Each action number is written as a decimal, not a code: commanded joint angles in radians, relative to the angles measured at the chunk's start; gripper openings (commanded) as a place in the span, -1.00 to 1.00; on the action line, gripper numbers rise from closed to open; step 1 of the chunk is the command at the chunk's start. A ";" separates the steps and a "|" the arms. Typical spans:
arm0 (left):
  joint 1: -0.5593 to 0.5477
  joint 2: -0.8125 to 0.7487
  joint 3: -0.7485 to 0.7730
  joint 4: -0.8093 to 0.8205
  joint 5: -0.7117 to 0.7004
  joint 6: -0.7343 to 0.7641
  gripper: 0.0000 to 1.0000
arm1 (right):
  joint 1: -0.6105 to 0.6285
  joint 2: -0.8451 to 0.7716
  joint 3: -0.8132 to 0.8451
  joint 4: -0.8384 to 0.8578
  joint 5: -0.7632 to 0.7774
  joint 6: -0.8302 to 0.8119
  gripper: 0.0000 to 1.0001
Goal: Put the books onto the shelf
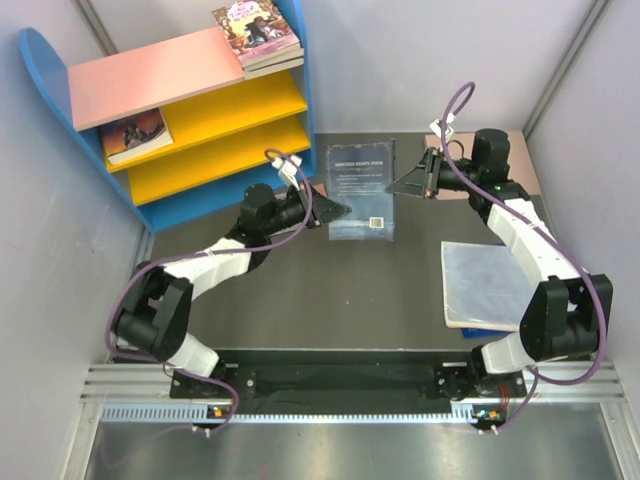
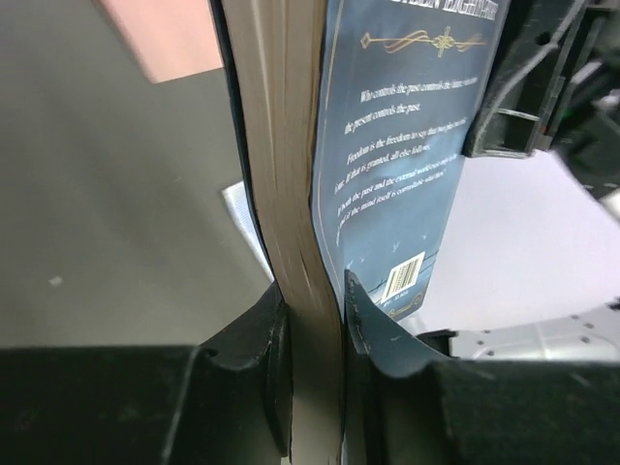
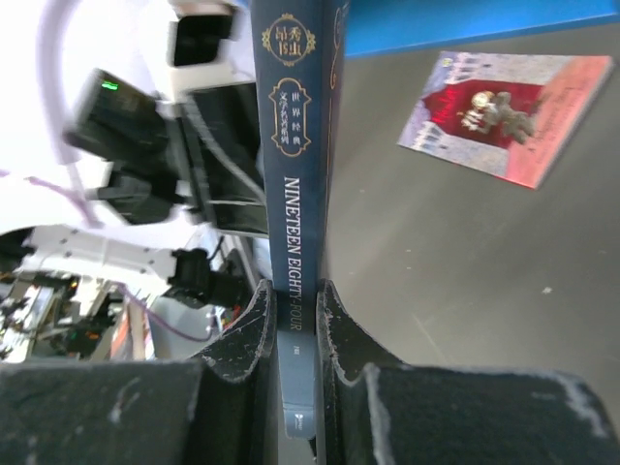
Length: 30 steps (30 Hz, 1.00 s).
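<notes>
A navy blue book (image 1: 362,190) hangs flat above the table between both arms. My left gripper (image 1: 335,212) is shut on its page edge (image 2: 291,194), one finger on each cover (image 2: 312,291). At the opposite side, my right gripper (image 1: 402,184) is shut on the spine (image 3: 295,194), fingers pressed to both faces (image 3: 294,291). The shelf (image 1: 290,130) stands at the back left. Two books (image 1: 258,35) lie on its pink top board and one (image 1: 135,135) on the upper yellow board. In the right wrist view a red-white book (image 3: 504,116) lies on the grey surface beyond.
A large pale blue-white pad (image 1: 485,285) lies on the table at the right, beside the right arm. A flat pink board (image 1: 525,175) sits behind that arm. Grey walls close in the left, back and right sides.
</notes>
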 commanded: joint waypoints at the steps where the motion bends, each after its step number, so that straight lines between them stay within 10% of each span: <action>1: -0.037 -0.141 0.198 -0.494 -0.060 0.366 -1.00 | 0.039 0.013 0.108 -0.082 0.036 -0.110 -0.95; 14: -0.021 -0.152 0.832 -1.034 -0.287 0.599 -1.00 | 0.040 -0.010 0.025 -0.165 0.213 -0.243 0.16; 30: 0.290 0.005 1.216 -1.030 -0.040 0.329 -1.00 | 0.094 -0.068 -0.141 -0.153 0.321 -0.294 0.38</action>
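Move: The Nineteen Eighty-Four book is held up between both grippers. From the left hand, the book stack on the shelf top's right end is about 27 cm ahead, 16 cm left and 13 cm up. The middle of the pink shelf top is roughly 20 cm ahead, 29 cm left and 12 cm up; the red book on the table is some 15 cm ahead, 11 cm left and 24 cm down. From the right hand the stack lies around 26 cm ahead, 26 cm left and 9 cm up. Keep the left gripper shut on the Nineteen Eighty-Four book and raise it fast, about 22 cm, then bear left and forward towards the stack on the shelf top, swinging the wrist counter-clockwise and dipping the fingertips, some 20 degrees each. Open the right gripper to let go of the book's spine, ease it slightly forward, then sink about 8 cm away. ##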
